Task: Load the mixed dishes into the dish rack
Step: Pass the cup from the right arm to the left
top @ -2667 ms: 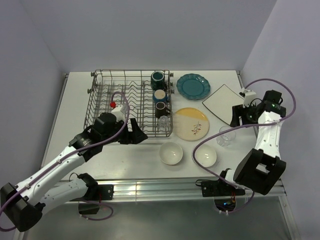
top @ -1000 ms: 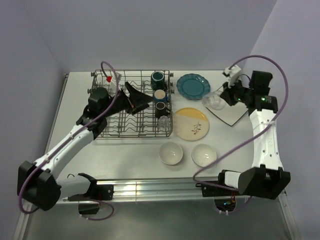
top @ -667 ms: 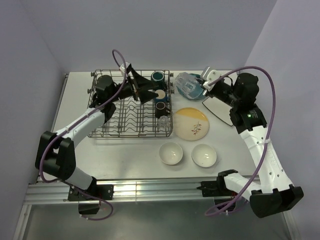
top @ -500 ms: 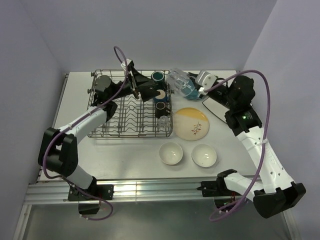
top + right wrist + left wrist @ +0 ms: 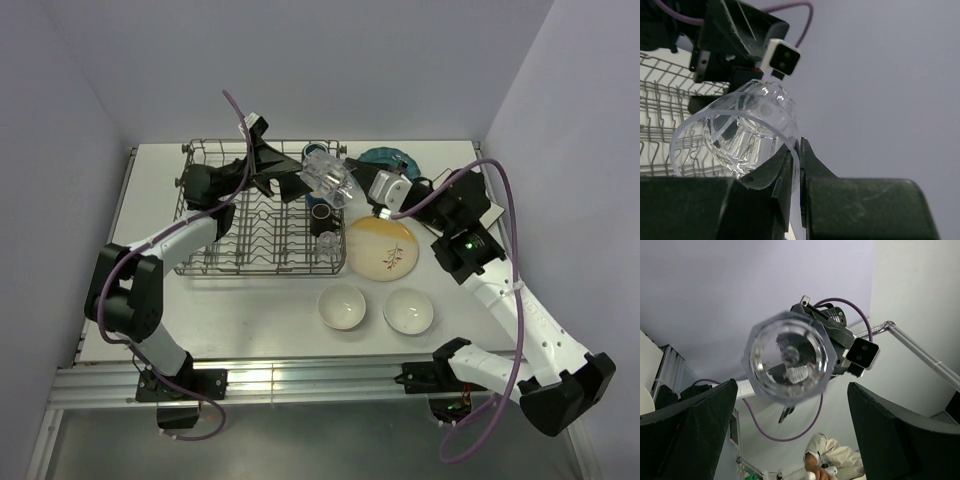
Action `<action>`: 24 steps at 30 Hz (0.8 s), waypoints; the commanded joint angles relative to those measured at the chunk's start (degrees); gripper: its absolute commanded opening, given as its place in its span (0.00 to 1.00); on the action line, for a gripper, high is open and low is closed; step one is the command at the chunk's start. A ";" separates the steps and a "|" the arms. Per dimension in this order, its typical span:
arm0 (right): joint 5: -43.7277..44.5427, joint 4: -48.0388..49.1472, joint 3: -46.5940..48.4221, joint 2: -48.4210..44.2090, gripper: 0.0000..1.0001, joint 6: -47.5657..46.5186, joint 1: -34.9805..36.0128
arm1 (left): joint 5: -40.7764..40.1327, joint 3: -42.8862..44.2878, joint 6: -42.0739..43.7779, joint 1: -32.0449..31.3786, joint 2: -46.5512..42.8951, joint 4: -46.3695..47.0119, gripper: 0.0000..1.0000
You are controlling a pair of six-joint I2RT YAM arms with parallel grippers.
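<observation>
A small clear glass (image 5: 330,180) hangs tilted in the air over the right end of the dish rack (image 5: 260,271). My right gripper (image 5: 355,196) is shut on its rim, one finger inside and one outside (image 5: 798,159). In the right wrist view the glass (image 5: 740,135) shows mouth-on. My left gripper (image 5: 283,172) is raised above the rack, open, and points at the glass. In the left wrist view the glass (image 5: 787,360) shows base-on just beyond the tips of the spread fingers (image 5: 905,435); it is not between them.
The rack's right column holds a dark mug (image 5: 320,212) and another clear glass (image 5: 327,243). Right of the rack lie a yellow-cream plate (image 5: 383,250) and a teal plate (image 5: 400,158), partly hidden. Two white bowls (image 5: 342,307) (image 5: 409,311) sit near the front.
My right arm has carried the glass leftward from over the teal plate to just in front of my left gripper. My left gripper has opened a little wider.
</observation>
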 commanded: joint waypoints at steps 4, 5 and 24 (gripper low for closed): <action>0.02 6.77 -1.39 -1.48 0.00 -1.87 4.61 | 3.03 0.08 -0.54 0.01 -0.68 7.24 0.99; -0.07 6.85 -2.00 -1.31 0.00 -2.05 5.14 | 3.02 0.17 -0.89 0.01 -0.59 7.68 0.99; 1.34 14.06 -4.56 3.79 0.00 -6.18 6.72 | 3.29 -0.97 -4.32 0.27 -1.29 10.14 0.61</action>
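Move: The clear cup, pinched at its open end in the right fingers, has its base turned to the left gripper: its middle is about 6 cm to the right of the left hand and 2 cm above. From the right hand, the left gripper's open fingers lie some 11 cm left, 1 cm back and 3 cm lower. Far below, around 40 cm down, from the left hand the rack's glass is 8 cm ahead, 5 cm right; the brown mug 17 ahead, 3 right; the near bowl 9 back, 9 right. The cup is carried base first between the waiting left fingers: the right hand takes it about 4 cm left and some 2 cm down, dipping 2 cm back towards the robot midway and coming forward again, its grip on the wall kept. The left hand all but holds its place, sinking about 1 cm late on, and starts closing from wide open until its fingers meet the sides near the cup's base. ##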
